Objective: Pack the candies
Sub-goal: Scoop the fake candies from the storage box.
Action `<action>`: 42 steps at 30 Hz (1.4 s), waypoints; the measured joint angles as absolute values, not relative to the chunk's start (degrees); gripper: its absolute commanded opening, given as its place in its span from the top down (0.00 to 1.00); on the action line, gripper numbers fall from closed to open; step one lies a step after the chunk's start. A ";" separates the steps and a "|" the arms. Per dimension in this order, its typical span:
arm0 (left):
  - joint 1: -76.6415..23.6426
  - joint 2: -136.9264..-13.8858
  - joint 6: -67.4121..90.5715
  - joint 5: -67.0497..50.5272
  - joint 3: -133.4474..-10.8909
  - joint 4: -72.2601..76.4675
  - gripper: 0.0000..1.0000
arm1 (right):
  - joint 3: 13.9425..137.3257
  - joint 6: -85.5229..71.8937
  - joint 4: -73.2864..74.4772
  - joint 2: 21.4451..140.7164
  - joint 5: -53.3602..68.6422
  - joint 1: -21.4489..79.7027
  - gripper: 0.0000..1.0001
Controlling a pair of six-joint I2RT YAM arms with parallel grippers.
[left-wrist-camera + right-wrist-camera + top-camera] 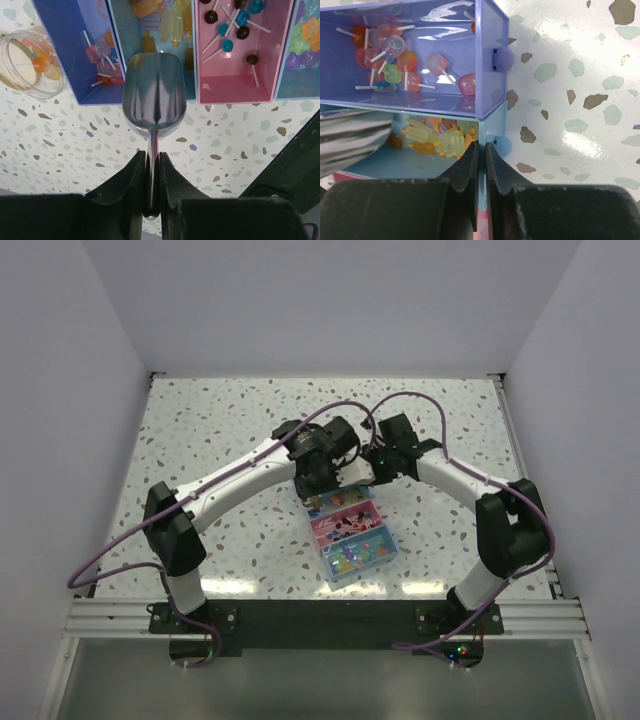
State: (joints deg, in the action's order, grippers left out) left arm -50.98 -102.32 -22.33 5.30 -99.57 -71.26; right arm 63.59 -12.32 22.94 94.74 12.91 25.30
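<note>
A compartment box (350, 535) lies between the arms and holds the candies. Round lollipops (400, 60) fill its purple section. Pale and orange popsicle shapes (435, 137) lie in the light-blue one, and dark and blue lollipops (235, 25) sit in the pink one. My left gripper (152, 156) is shut on the handle of a metal scoop (154, 95). The scoop's empty bowl reaches over the light-blue section's near wall. My right gripper (482, 147) is shut on that section's side wall (482, 125), one finger inside and one outside.
A small clear round jar (30, 62) with a few candies in it lies on the speckled table left of the box. The scoop's bowl (350, 137) shows at the left of the right wrist view. White walls (80, 360) enclose the table on three sides.
</note>
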 measured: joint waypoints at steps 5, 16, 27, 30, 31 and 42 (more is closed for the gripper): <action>-52.25 -104.05 -22.35 6.74 -99.57 -71.02 1.00 | 63.20 -12.36 22.61 94.48 12.95 25.47 1.00; -53.43 -107.46 -23.03 7.42 -100.66 -70.48 1.00 | 60.40 -13.96 19.27 92.97 13.85 25.45 1.00; -51.03 -100.44 -16.25 2.96 -86.46 -59.37 1.00 | 55.24 -16.62 12.75 90.41 14.46 25.06 1.00; -49.52 -99.72 -14.92 2.04 -82.17 -58.19 1.00 | 54.87 -16.82 12.29 90.21 14.52 25.04 1.00; -49.23 -100.01 -14.52 1.65 -80.97 -57.47 1.00 | 54.83 -16.88 12.25 90.19 14.61 25.06 1.00; -48.75 -105.71 -12.23 -1.54 -82.65 -59.68 1.00 | 54.72 -16.91 12.23 90.17 15.59 24.97 1.00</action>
State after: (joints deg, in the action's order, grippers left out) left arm -48.75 -105.71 -12.23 -1.54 -82.65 -59.68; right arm 54.72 -16.91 12.23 90.17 15.59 24.97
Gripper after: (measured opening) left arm 0.190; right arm 0.076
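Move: The left gripper, holding the empty scoop pointing right, has the teal compartment with the popsicle candies as its goal: its middle is about 10 cm right, 3 cm ahead and 14 cm below. The blue compartment is next door, roughly 9 cm ahead and 9 cm right; the pink one some 3 cm back and 11 cm right. From the right gripper, pinching the box's right wall, the teal compartment's middle is about 7 cm left, 4 cm back, 4 cm lower. Lower the left gripper about 10 cm to bring the scoop down into the teal compartment, first easing slightly right, then dropping faster while drawing back a couple of centimetres and swinging left again. Turn the wrist some 10 degrees counter-clockwise as its fingertips tip back, keeping hold of the handle. Keep the right gripper pinched on the box's right wall, holding nearly still. ##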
